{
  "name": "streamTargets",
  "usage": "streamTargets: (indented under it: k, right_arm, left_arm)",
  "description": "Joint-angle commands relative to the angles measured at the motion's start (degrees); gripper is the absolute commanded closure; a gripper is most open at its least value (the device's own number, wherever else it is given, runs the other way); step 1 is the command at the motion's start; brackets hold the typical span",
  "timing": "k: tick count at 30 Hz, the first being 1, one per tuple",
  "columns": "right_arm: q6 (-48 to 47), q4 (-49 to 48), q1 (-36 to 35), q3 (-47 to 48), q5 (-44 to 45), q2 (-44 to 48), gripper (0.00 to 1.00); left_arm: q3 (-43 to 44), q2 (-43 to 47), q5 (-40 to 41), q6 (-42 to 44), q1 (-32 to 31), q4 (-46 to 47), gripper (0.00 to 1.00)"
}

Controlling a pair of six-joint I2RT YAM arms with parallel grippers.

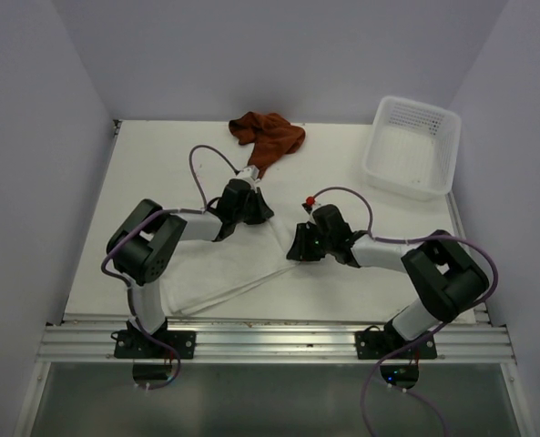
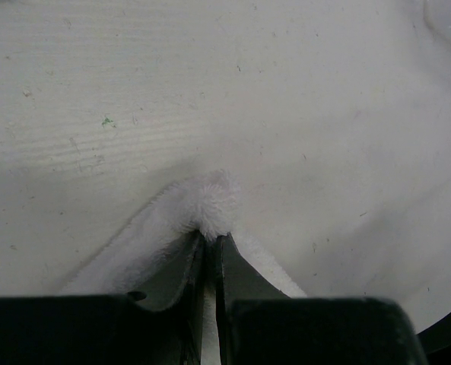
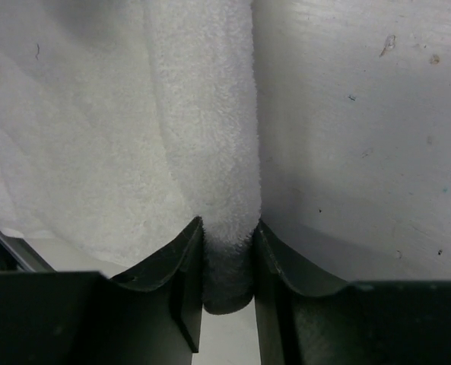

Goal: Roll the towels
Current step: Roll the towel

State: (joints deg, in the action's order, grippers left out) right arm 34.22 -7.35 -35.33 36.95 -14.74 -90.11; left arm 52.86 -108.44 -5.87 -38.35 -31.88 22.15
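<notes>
The white towel (image 1: 217, 275) lies spread and creased on the table between the two arms. My left gripper (image 1: 259, 212) is shut on a fluffy corner of it (image 2: 210, 204), pinched thin between the fingertips (image 2: 211, 236). My right gripper (image 1: 296, 248) is closing on a thick folded edge of the same towel (image 3: 210, 122), which fills the gap between its fingertips (image 3: 229, 228). The rust-brown towel (image 1: 268, 135) sits crumpled at the back of the table, just beyond the left wrist, and neither gripper touches it.
A white perforated plastic basket (image 1: 412, 146) stands at the back right corner. Grey walls close in the table on three sides. The metal rail (image 1: 279, 341) with the arm bases runs along the near edge.
</notes>
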Motion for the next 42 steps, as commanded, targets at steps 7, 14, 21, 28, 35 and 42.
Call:
streamTargets:
  k: [7,14,21,28,35,42]
  right_arm:
    - [-5.39,7.18,-1.23,-2.49,9.2,0.36,1.0]
    - [-6.53,15.69,-8.16,-0.22,25.35,6.33,1.0]
    - [-7.41,23.7,-15.1,4.7,41.09,6.61,1.0]
    - [-8.55,26.08,-22.93,7.26,52.52,1.87,1.0]
    - [-9.69,27.48,-29.17,9.1,59.74,-2.26,1.0]
    - [-9.26,28.27,-32.6,10.51,63.52,-3.06,1.0]
  left_arm:
    - [-0.92,3.68,3.85,1.43,0.59,-1.85,1.0]
    - [1.71,3.68,2.62,0.64,0.5,-3.95,1.0]
    - [3.92,3.94,2.44,0.2,0.59,-7.47,0.89]
    - [4.62,5.52,2.0,0.47,0.59,-10.2,0.8]
    - [5.67,8.59,1.04,0.64,1.03,-13.36,0.66]
    - [5.59,12.64,-2.38,-0.5,1.2,-14.77,0.6]
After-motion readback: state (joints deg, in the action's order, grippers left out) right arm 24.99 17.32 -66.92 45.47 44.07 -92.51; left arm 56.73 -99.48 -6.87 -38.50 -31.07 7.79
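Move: The rolled edge of the white towel already lies between the right gripper's half-open fingers at its near end. The left gripper still pinches the far end, about 13 cm ahead and 6 cm left of the right gripper. The flat part of the white towel centres some 17 cm to the right gripper's left, level with it and about 2 cm lower. From the left gripper, the brown towel is about 25 cm straight ahead, 2 cm lower. Close the right gripper on the near end of the white towel's roll and keep the pinch while drawing it about 3 cm back and 3 cm to the right, low over the table, turning the wrist some 55 degrees, left side dipping and fingertips swinging from leftward to forward. Ease the left gripper slightly back, open it to let go of the far end, then lift it clear by about 5 cm. ##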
